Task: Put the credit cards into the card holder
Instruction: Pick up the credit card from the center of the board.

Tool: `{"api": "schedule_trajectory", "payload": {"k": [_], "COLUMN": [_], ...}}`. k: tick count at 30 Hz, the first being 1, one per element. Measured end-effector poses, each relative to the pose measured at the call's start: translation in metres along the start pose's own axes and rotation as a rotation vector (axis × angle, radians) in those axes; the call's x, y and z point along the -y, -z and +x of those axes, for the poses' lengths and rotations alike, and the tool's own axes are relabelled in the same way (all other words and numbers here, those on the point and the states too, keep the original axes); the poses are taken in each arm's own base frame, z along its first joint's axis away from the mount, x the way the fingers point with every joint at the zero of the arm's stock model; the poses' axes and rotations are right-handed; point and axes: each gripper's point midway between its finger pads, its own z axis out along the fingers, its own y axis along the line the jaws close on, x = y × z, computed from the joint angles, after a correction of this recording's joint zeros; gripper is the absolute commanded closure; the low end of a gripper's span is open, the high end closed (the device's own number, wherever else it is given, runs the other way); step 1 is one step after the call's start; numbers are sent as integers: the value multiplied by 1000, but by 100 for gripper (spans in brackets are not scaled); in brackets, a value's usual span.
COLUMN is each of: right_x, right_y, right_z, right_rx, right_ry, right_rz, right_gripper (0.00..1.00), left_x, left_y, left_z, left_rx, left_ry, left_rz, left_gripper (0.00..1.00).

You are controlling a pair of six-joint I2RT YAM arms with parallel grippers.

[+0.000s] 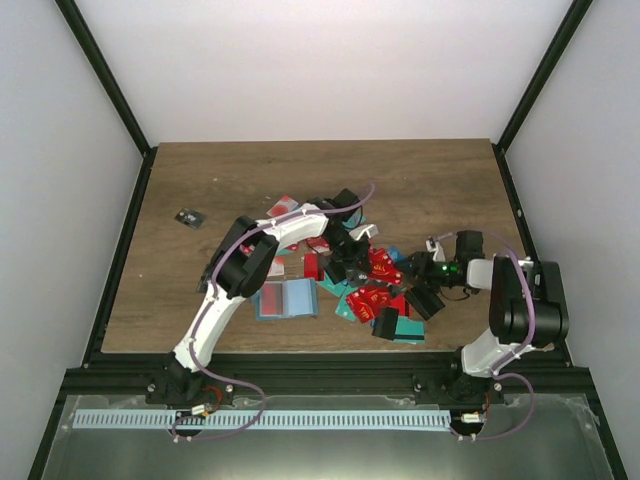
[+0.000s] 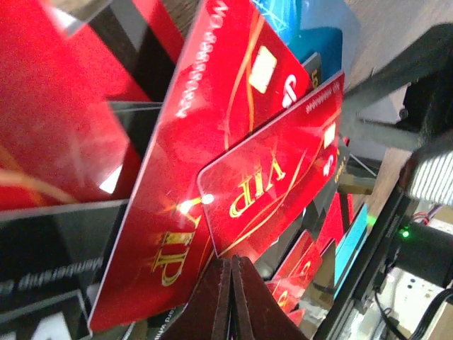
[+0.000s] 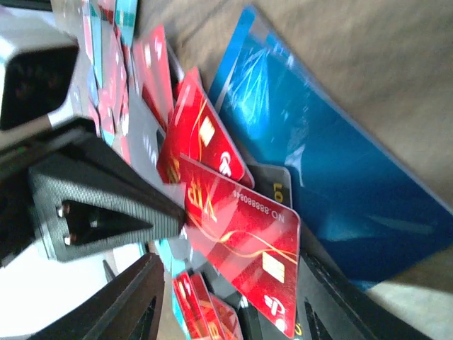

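A heap of credit cards (image 1: 372,292), mostly red, lies at the table's middle right. My left gripper (image 1: 352,262) (image 2: 231,263) is shut on the edge of a red VIP credit card (image 2: 283,177) (image 3: 241,237), holding it tilted above the heap. My right gripper (image 1: 412,278) (image 3: 230,283) faces it, open, with one finger on each side of that card's free end and apart from it. The card holder (image 1: 287,298), a teal-blue wallet, lies spread flat to the left of the heap, away from both grippers.
Flat black cards lie among the others. A large blue card (image 3: 340,163) lies under the red ones. A small dark object (image 1: 188,217) sits at the far left.
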Motion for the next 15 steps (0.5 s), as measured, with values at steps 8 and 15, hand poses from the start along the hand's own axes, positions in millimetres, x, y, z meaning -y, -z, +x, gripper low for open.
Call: {"api": "schedule_trajectory", "payload": {"k": [8, 15], "right_x": [-34, -35], "right_y": [-4, -4], "right_z": [55, 61], "right_rx": [-134, -144], "right_ry": [-16, -26], "right_rz": [-125, -132], "right_gripper": [47, 55], "left_x": [-3, -3], "left_y": [2, 2], "left_z": [2, 2], "left_rx": [-9, -10], "left_ry": [-87, -118], "left_rz": [-35, -45], "left_gripper": [96, 96]}}
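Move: The tilted red VIP card lies roughly 5 cm to the right of the left hand and 2 cm farther out, at about the height of its shut fingertips, which already touch the near edge. From the right hand this card is about 5 cm to the left, straight level with it and 1 cm lower. A blue card lies 3 cm ahead and 2 cm left of the right hand, a loose red pair some 8 cm back and 8 cm left, and a black card 8 cm back and 5 cm right, all about 2 cm below. The right hand, fingers staying about half open, sweeps some 5 cm back and 4 cm left while rising about 2 cm, its wrist rolling and turning roughly 10 degrees counter-clockwise, and carries the free right end of the VIP card back with it until that end stands between its fingers. The left hand stays almost in place with shut fingertips still against the card's other end, its wrist turning about 5 degrees clockwise. ##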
